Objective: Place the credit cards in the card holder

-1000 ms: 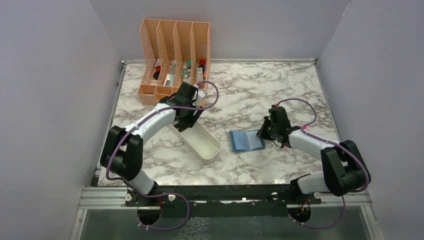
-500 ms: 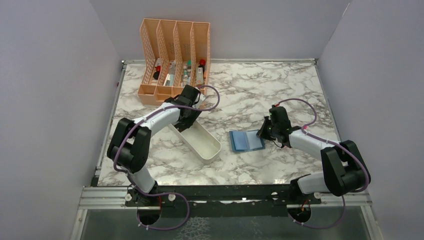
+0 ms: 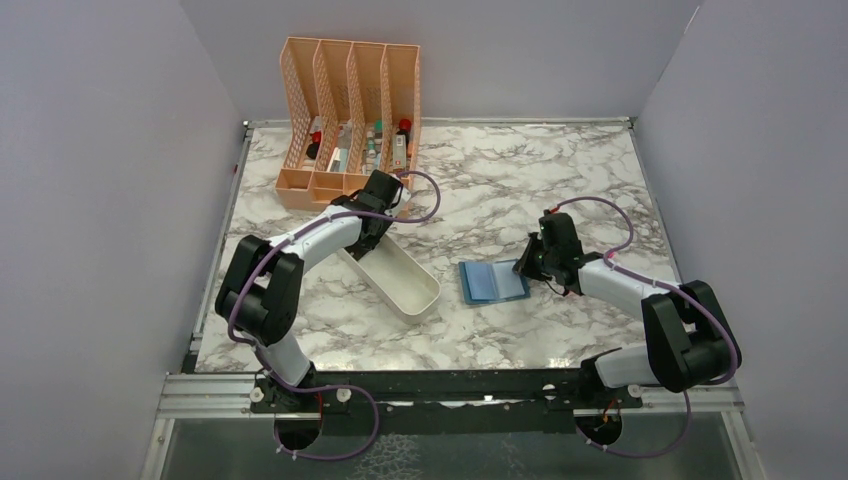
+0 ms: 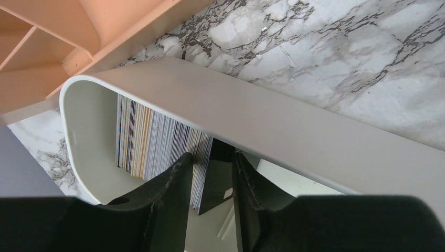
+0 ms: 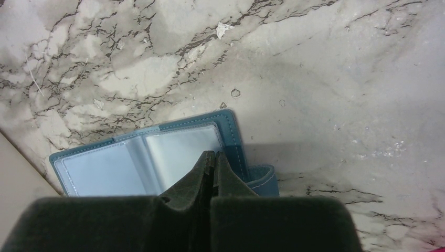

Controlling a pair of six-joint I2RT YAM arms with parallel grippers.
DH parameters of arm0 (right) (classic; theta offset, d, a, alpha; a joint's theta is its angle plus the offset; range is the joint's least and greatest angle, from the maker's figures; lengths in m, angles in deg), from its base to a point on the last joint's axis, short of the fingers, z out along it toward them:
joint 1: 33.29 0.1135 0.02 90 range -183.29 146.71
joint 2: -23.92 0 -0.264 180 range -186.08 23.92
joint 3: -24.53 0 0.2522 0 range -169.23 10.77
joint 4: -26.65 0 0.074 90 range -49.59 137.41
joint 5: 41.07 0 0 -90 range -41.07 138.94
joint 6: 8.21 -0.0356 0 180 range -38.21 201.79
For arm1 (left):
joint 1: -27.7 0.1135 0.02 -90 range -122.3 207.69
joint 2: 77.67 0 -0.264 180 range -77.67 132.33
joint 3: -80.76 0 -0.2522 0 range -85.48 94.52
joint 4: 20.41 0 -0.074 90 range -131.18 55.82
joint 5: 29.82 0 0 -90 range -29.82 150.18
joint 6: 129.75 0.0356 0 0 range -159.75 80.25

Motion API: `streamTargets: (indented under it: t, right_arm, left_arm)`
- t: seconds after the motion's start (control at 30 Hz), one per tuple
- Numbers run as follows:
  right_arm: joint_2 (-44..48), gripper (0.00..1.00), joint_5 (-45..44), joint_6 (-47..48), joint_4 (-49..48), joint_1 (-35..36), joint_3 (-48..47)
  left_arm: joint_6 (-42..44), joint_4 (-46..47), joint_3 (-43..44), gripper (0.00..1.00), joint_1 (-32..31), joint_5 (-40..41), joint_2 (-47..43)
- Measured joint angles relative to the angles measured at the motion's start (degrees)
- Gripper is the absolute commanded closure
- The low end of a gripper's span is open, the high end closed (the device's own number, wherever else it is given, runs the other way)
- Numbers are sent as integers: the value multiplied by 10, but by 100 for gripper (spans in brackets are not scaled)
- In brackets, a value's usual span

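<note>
The credit cards (image 4: 152, 136) stand on edge in a packed row at the far end of the white tray (image 4: 262, 110). My left gripper (image 4: 210, 157) reaches down into that tray (image 3: 410, 285), its fingers closed in on the last few cards of the row, among them a black card (image 4: 220, 178) that leans against the row. The card holder (image 3: 492, 281) lies open on the marble, teal outside with pale clear slots (image 5: 131, 163) inside. My right gripper (image 5: 212, 155) is shut with nothing in it, its tips resting on the holder's right half.
A peach mesh organizer (image 3: 350, 100) with small bottles and tubes stands just behind the tray and close to my left wrist (image 3: 372, 205). Grey walls close in the marble table (image 3: 560, 170) on three sides.
My left gripper has dropped into the tray's far end and its fingers have closed in around a few cards. The right arm and the card holder have not moved.
</note>
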Motion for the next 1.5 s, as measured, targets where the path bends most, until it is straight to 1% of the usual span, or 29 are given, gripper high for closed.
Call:
streamTargets:
  t: [0.2,0.3,0.47,0.6,0.87,1.1,1.27,1.4,1.5]
  right_arm:
    - [0,99,2,0,-1,0,0]
    - [0,99,3,0,-1,0,0]
    - [0,99,3,0,-1,-1,0]
    - [0,99,6,1,-1,-3,0]
    - [-1,99,10,4,-1,-4,0]
    - [-2,99,13,5,-2,-4,0]
    - [-4,96,23,4,-7,-4,0]
    - [-10,96,47,2,-14,-4,0]
    - [-13,96,57,-1,-17,-4,0]
  left_arm:
    - [2,0,1,75,0,3,-2]
    - [2,0,1,81,0,2,-4]
    - [2,-1,1,85,0,-3,-16]
    - [-5,-8,9,100,0,-13,-29]
    - [-25,-43,37,100,-2,-45,-49]
    - [-77,-76,56,100,-1,-90,-90]
    - [-148,-71,81,100,-1,-160,-129]
    - [-217,-35,79,100,-1,-233,-152]
    - [-282,12,54,100,-1,-267,-178]
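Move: Between the left hand's half-closed fingers stands the black card at the near end of the row, its middle some 3 cm below and 1 cm ahead; the other credit cards are about 4 cm ahead and 3 cm left, the tray's middle about 3 cm back and 4 cm right. The open card holder lies roughly 22 cm right, 9 cm back. From the right hand the holder's middle is about 4 cm left, 1 cm back, just below; the black card is some 26 cm left, 7 cm ahead. Closing on the black card, the left fingers pinch it near its upper edge, and the hand draws it slowly up out of the tray, then faster up and to the right, about 15 cm up and 10 cm right, slightly back, rolling some 45 degrees so the fingers swing to point rightwards. The nearly shut right fingers stay low at the card holder's clear right-hand pocket, easing about 1.5 cm left over it at the end. ##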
